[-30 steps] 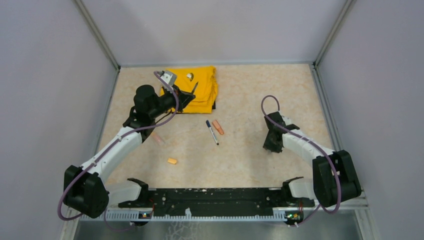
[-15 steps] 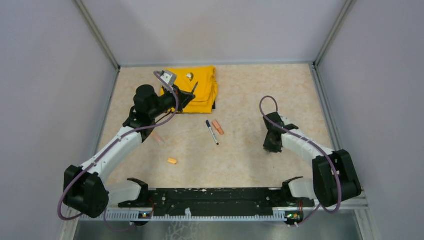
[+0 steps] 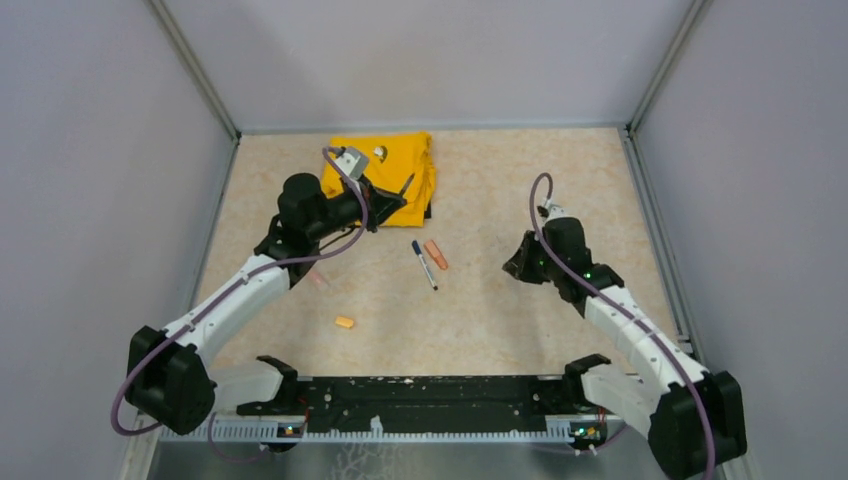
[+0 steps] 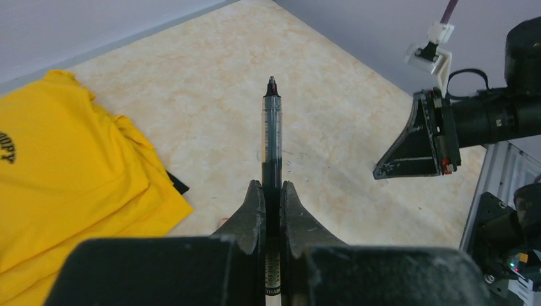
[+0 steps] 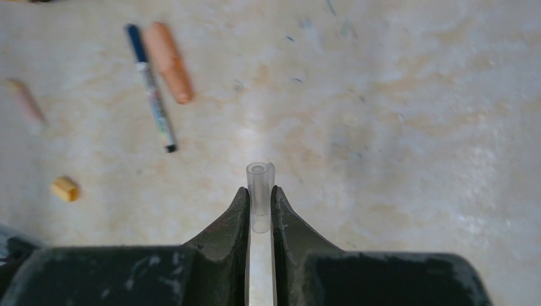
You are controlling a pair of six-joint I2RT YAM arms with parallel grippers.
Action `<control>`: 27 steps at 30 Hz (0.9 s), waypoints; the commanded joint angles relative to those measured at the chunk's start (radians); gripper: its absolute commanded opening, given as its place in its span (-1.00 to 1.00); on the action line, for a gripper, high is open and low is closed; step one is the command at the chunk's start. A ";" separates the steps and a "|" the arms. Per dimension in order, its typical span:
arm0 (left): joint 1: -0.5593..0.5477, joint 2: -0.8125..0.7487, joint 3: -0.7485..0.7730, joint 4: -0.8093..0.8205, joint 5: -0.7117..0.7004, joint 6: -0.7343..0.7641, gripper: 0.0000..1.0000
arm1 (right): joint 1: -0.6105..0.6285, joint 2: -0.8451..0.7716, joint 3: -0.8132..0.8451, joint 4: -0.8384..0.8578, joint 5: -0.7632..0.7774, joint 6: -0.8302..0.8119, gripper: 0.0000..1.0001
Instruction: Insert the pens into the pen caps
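Note:
My left gripper [image 4: 272, 186] is shut on a thin dark pen [image 4: 272, 134] whose tip sticks out ahead, above the table near the yellow cloth [image 4: 64, 185]. My right gripper [image 5: 259, 190] is shut on a small clear pen cap [image 5: 260, 175], open end facing outward. From above, the left gripper [image 3: 394, 200] and the right gripper [image 3: 515, 267] point toward each other, well apart. On the table lie a thin white pen with a dark blue end [image 5: 152, 89], an orange marker [image 5: 169, 62], a pale orange marker [image 5: 27, 101] and a stubby light orange cap [image 5: 65, 189].
The folded yellow cloth [image 3: 395, 175] lies at the back of the table, beside my left wrist. Grey walls close in the table on three sides. The black rail [image 3: 430, 395] with the arm bases runs along the near edge.
My right arm has lifted off the table and swung its gripper left toward the centre, its jaws closing on the clear cap. My left arm has shifted slightly right with the pen.

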 commanded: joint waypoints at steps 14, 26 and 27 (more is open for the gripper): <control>-0.180 0.125 0.137 0.276 0.113 -0.059 -1.00 | 0.009 -0.285 -0.018 0.803 -0.355 0.012 -1.00; -0.224 0.083 0.037 0.372 0.155 -0.121 -1.00 | 0.009 -0.203 -0.010 1.200 -0.306 0.176 -1.00; -0.232 0.082 0.037 0.365 0.155 -0.113 -1.00 | 0.009 -0.194 -0.009 1.223 -0.296 0.185 -1.00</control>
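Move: The clear pen cap in the right fingers lies about 24 cm to the right of the left hand, 8 cm back and some 18 cm below it. On the table, 27 cm below the left hand, the blue marker lies 6 cm to its right and level with it, the orange highlighter 9 cm right and 3 cm ahead. From the right hand, the pen in the left fingers is about 24 cm left, 8 cm ahead and 19 cm up. The right hand, keeping its pinch on the clear cap, swings steeply up by about 27 cm and some way left towards the pen, its fingers tilting up by roughly 60 degrees from pointing steeply down. Meanwhile the left hand carries the still-gripped pen, tip up, to the right and towards the cap, also backing off and rising a little, and turns some 20 degrees clockwise. ##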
